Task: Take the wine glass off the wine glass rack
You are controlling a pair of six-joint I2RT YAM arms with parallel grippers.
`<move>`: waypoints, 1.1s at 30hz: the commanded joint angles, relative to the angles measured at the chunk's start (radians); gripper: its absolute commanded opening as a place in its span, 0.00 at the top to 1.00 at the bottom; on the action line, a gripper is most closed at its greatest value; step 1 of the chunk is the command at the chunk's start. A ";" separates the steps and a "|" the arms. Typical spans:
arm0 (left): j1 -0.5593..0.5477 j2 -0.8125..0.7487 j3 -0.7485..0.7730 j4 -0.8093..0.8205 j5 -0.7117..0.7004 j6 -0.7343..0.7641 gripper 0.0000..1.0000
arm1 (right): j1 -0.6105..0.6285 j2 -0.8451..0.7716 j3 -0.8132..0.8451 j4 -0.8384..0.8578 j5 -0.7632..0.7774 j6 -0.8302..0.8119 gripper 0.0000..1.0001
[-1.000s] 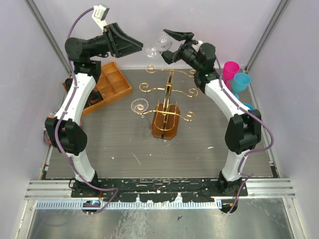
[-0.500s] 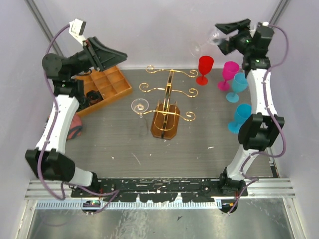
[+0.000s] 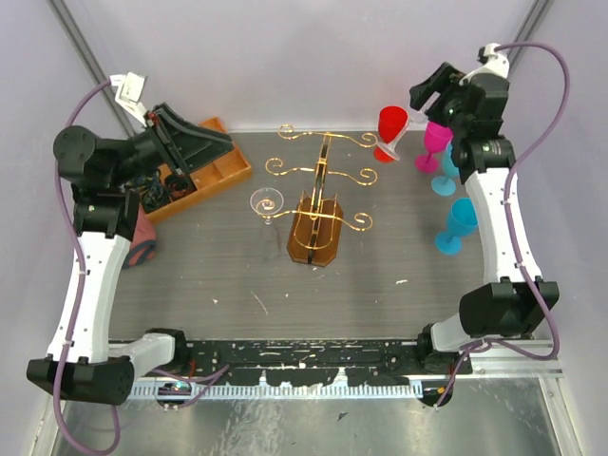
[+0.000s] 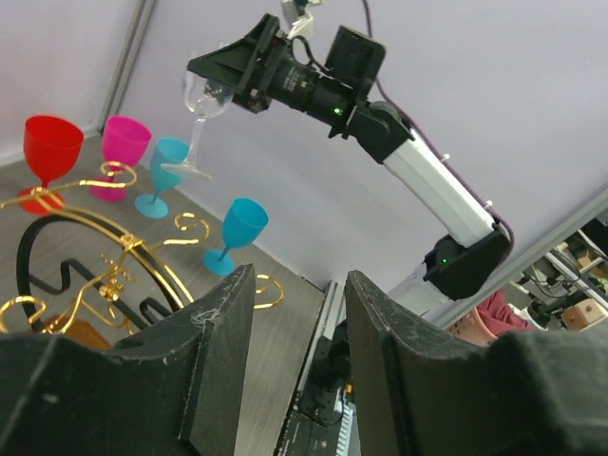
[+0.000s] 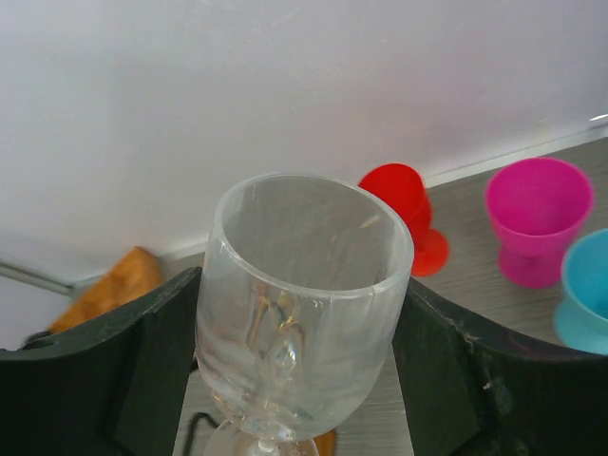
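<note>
My right gripper [image 3: 429, 93] is shut on the bowl of a clear wine glass [image 5: 302, 285], which I hold in the air at the back right, beside the coloured cups. In the left wrist view the held wine glass [image 4: 203, 95] hangs stem down, well apart from the rack. The gold wire wine glass rack [image 3: 323, 180] stands mid-table on its amber base [image 3: 313, 243]. A second clear glass [image 3: 266, 202] hangs on its lower left arm. Raised over the back left, my left gripper [image 3: 220, 142] is open and empty.
A red cup [image 3: 391, 126], a pink cup [image 3: 435, 142] and two blue cups [image 3: 456, 221] stand at the back right, just under the held glass. An orange compartmented tray [image 3: 226, 167] lies at the back left. A dark red object [image 3: 142, 239] sits by the left arm.
My right arm swung the clear glass from above the rack to the back right corner and lowered it. The left arm pulled back to the left, away from the rack.
</note>
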 commanded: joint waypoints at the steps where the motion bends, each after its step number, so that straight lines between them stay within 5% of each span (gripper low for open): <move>1: 0.001 -0.023 -0.056 -0.094 -0.035 0.042 0.51 | 0.034 -0.051 -0.089 0.124 0.269 -0.242 0.45; 9: 0.000 -0.075 -0.079 -0.188 -0.057 0.095 0.50 | 0.056 -0.073 -0.276 0.305 0.434 -0.330 0.49; 16: 0.001 -0.089 -0.115 -0.179 -0.092 0.075 0.50 | 0.170 -0.087 -0.563 0.678 0.599 -0.523 0.50; 25: 0.001 -0.118 -0.128 -0.217 -0.103 0.100 0.50 | 0.206 0.016 -0.688 0.958 0.767 -0.569 0.50; 33: 0.001 -0.154 -0.185 -0.229 -0.126 0.120 0.49 | 0.209 0.087 -0.803 1.180 0.766 -0.563 0.50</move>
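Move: The right hand holds the clear wine glass by its bowl, above the bare table it is heading for, some 35 cm below and 5 cm to its right. Around that spot, all roughly 28 cm lower than the hand, stand the red glass (11 cm ahead, 3 cm left), the pink glass (10 cm ahead, 9 cm right) and the nearest blue glass (5 cm ahead, 14 cm right). From the left hand the spot lies about 40 cm right, 20 cm ahead and 45 cm down. The right hand lowers its clear glass some 18 cm towards the table, rolling left-side-down; left hand sinks 5 cm. ##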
